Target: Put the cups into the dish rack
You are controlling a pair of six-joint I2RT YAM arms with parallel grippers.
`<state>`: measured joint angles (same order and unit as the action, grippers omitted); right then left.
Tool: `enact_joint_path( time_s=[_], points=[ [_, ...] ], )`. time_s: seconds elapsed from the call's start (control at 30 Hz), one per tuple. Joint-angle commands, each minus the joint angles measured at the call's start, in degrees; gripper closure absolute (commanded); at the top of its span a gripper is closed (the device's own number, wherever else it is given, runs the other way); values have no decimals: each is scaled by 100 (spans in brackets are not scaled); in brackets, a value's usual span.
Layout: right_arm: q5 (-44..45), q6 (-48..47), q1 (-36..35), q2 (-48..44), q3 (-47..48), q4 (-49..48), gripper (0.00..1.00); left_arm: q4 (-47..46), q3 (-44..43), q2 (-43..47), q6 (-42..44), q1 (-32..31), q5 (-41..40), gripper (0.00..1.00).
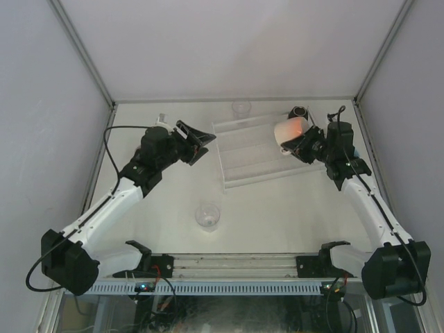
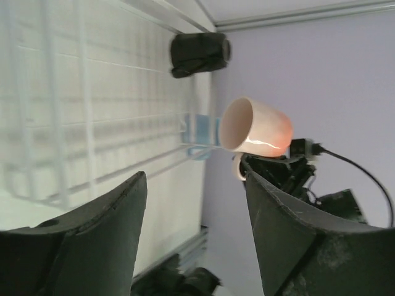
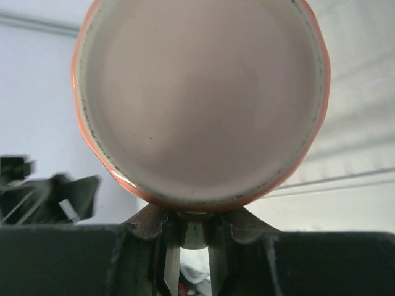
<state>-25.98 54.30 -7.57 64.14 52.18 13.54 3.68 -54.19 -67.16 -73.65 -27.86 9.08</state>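
My right gripper [image 1: 303, 143] is shut on the peach-pink mug [image 1: 290, 131] and holds it tipped on its side above the right part of the clear dish rack [image 1: 239, 173]. In the right wrist view the mug [image 3: 200, 98] fills the frame, with its handle pinched between the fingers [image 3: 170, 246]. My left gripper [image 1: 197, 143] is open and empty by the rack's left edge; its wrist view shows the held mug [image 2: 256, 126] ahead. A black mug [image 1: 300, 112] stands at the back right. One clear tumbler [image 1: 241, 107] stands behind the rack and another [image 1: 208, 215] in front.
The left wrist view shows the black mug [image 2: 199, 53] standing upright and a light blue object [image 2: 202, 132] beyond the rack's ridges [image 2: 74, 123]. Enclosure walls close in on both sides and the back. The arm bases sit at the near edge.
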Motion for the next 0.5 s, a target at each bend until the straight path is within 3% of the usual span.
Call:
enact_joint_path(
  time_s=[0.0,0.27,0.47],
  points=[
    [1394,-1335,30,71,641,839,100,859,-349,355,1131,320,-177,31],
    [3153,-2166,-87,979,1450,1539,100,1311,-352,724,1805,628,-136,30],
    [3823,-2256,-175,1698,2019,1812,100,1414,-285,952,1980,979,2,30]
  ],
)
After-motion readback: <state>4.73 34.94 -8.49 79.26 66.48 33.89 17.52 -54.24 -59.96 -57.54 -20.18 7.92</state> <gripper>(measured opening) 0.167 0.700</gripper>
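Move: The right hand already holds the peach cup; the free place in the rack's right end lies about 12 cm ahead of it, 11 cm to its right and 16 cm below. The dark mug stands some 9 cm beyond that place, the blue cup 13 cm to the right of it and 9 cm nearer. From the empty left hand, the mauve cup is about 6 cm ahead, 27 cm left and 24 cm below; the clear glass is 17 cm back, 3 cm left and as low. Still pinching the peach cup by its handle, the right hand carries it right, down and then increasingly forward, roughly 12 cm in all, towards the rack's right end in front of the dark mug, rolling its left side down some 35 degrees and tipping the fingers lower. The left hand, staying open, swings about 7 cm left and slightly down towards the mauve cup, its left side rising a little. ##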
